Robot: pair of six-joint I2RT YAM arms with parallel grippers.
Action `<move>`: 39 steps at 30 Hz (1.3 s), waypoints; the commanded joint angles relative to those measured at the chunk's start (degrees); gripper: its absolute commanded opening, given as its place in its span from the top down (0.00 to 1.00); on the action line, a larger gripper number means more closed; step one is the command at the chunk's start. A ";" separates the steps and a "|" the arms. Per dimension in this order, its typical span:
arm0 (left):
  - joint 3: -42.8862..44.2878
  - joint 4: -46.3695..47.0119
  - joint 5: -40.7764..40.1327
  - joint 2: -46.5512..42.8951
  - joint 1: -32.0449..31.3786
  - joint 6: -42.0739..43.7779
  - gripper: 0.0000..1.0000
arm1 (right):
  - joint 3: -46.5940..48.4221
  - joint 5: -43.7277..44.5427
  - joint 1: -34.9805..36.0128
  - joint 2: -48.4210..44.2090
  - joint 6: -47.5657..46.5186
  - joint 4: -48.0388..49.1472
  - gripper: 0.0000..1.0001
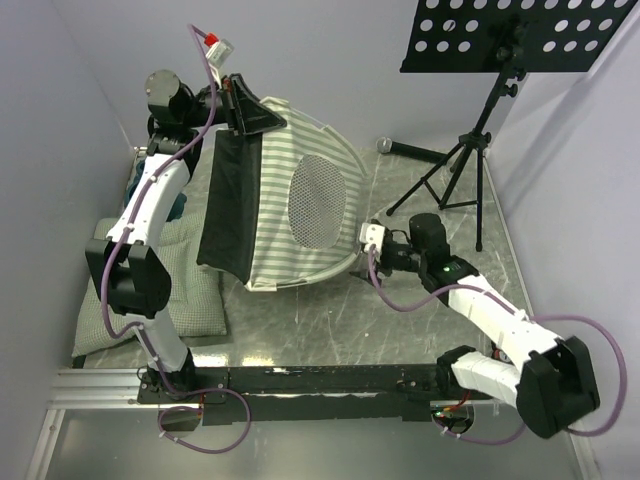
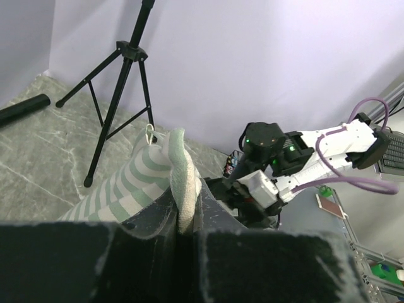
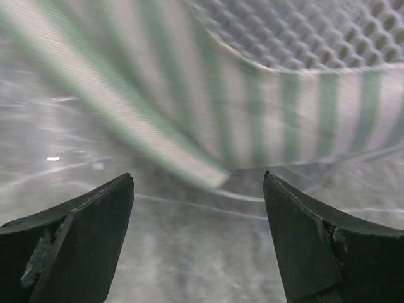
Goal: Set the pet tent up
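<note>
The pet tent (image 1: 300,200) stands half raised on the table, green-and-white striped, with a white mesh panel (image 1: 317,200) and a black flap (image 1: 228,205) hanging on its left. My left gripper (image 1: 245,105) is at its top back corner, shut on a fold of the striped fabric (image 2: 181,183); the jaws (image 2: 183,218) pinch it tight. My right gripper (image 1: 358,240) sits low at the tent's right edge. In the right wrist view it (image 3: 199,180) is open with only bare table between the fingers, and the tent's striped hem (image 3: 284,95) hangs just beyond.
A green-checked cushion (image 1: 190,290) lies under the left arm. A music stand (image 1: 505,35) on a tripod (image 1: 455,175) stands at the back right, with a microphone (image 1: 400,148) lying beside it. Walls close in on the left and right.
</note>
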 commanded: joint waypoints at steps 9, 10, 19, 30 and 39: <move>1.50 -2.31 -4.67 -0.96 0.51 0.88 0.74 | -0.21 5.53 1.17 4.57 -8.04 21.96 0.75; 2.03 -4.50 -5.46 -0.96 0.86 2.10 0.71 | 0.23 4.73 1.17 3.70 -8.48 20.56 0.87; 8.87 -28.21 -16.26 -0.96 5.95 20.53 0.01 | 2.69 1.03 1.17 -0.35 -8.31 16.07 1.00; 14.71 -45.84 -49.49 -9.11 14.31 56.85 0.00 | 16.22 0.76 0.99 1.93 -15.87 -4.66 1.00; 14.80 -49.89 -17.88 -21.42 4.75 56.38 0.04 | 31.50 3.31 1.69 7.11 -19.39 -19.17 1.00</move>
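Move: The tent's right edge, which the open right hand goes for, lies about 5 cm ahead of it and 1 cm to its left, level with it. The tent's mesh panel is some 12 cm ahead, 10 cm left and 8 cm higher; the stand's nearest foot is 13 cm ahead, 6 cm right and 17 cm lower. The left hand still grips the tent's corner; the right edge lies about 9 cm back, 17 cm right and 27 cm below it. Right hand reaches 5 cm forward, pinches the tent's edge, lifts 11 cm; left releases its corner, swings left. ##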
